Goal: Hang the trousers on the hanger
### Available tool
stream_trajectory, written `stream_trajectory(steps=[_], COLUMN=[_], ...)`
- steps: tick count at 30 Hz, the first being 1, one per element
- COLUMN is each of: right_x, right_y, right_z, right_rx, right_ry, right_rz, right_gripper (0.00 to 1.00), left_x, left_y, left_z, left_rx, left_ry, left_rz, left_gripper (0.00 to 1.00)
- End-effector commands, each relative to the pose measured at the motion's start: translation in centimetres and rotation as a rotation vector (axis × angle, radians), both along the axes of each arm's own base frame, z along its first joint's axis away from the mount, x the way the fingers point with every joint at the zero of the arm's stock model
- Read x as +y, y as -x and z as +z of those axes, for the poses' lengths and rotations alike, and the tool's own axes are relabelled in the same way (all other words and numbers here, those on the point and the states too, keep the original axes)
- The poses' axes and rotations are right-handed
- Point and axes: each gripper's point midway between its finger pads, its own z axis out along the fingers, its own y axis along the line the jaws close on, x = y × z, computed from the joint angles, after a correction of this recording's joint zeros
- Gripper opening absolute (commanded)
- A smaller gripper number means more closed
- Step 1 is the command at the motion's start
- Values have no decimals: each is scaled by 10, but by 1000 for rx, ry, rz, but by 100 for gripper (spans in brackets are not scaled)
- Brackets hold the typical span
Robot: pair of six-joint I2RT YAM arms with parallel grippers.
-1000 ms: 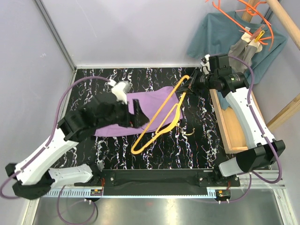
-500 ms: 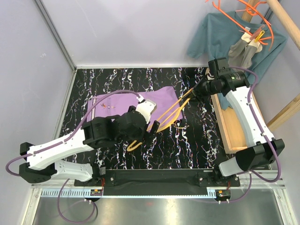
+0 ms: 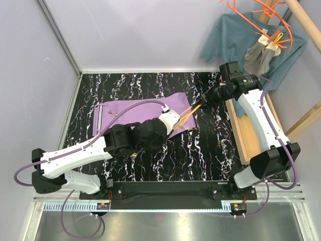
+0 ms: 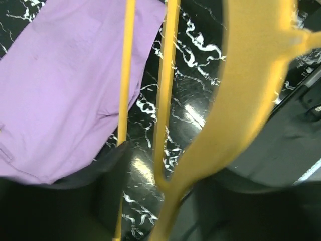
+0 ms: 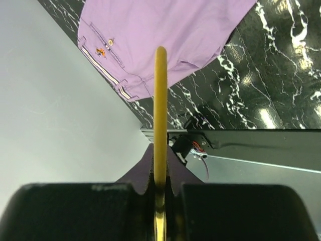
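Note:
The lilac trousers point(image 3: 125, 114) lie flat on the black marbled table, with the striped waistband point(image 5: 108, 65) at the left end. The thin yellow hanger point(image 3: 190, 111) slants over their right edge. My right gripper point(image 3: 204, 100) is shut on one hanger bar point(image 5: 160, 100), which runs straight out from the jaws point(image 5: 160, 175). My left gripper point(image 3: 174, 119) reaches across the trousers to the hanger's middle. Its jaws point(image 4: 170, 165) stand apart, with the hanger's bars point(image 4: 168, 75) and a blurred corner point(image 4: 251, 75) between the dark fingers point(image 4: 80, 201). Much of the hanger is hidden under the left wrist in the top view.
A teal shirt point(image 3: 233, 37) and a small grey garment point(image 3: 260, 54) hang on orange hangers point(image 3: 261, 12) from a wooden rod point(image 3: 306, 20) at the back right. A wooden tray point(image 3: 246, 135) lies along the table's right edge. Pale walls close the back and left.
My left arm moved a little to the right and down by the hanger, and its jaws narrowed. The right gripper shifted only slightly, and less of the hanger shows because the left wrist now covers it.

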Motion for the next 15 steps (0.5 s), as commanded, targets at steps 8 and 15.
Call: stream_trajectory(steps=[8,15], right_x=[13,-1], right_y=[-19,-44], right_z=[12,10], right_rx=[-120,-214], right_ry=[-29,30], right_rz=[58,163], right_gripper=[56,100], left_x=[36,77], left_y=[-50,-76], left_z=[18,12], left_rx=[-13,34], left_ry=[108,156], left_rz=[140,285], left_gripper=[0,0])
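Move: The yellow hanger's thick shoulder already lies between the left gripper's half-open fingers. The middle of the purple trousers is about 8 cm ahead, 12 cm to the left and 22 cm below that gripper. The right gripper still holds the hanger's near corner. The left gripper closing on the hanger is about 12 cm back and 9 cm to the left of it, nearly level. The trousers' middle is about 4 cm back, 21 cm left and 23 cm below the right gripper. Shut the left gripper on the hanger's shoulder while the right keeps its pinch. Then open the right fingers wide, letting go of the corner, and ease that hand some 3.5 cm forward. Carry the hanger with the left hand about 5 cm forward and as far left, level over the trousers, turning it slightly counter-clockwise. ##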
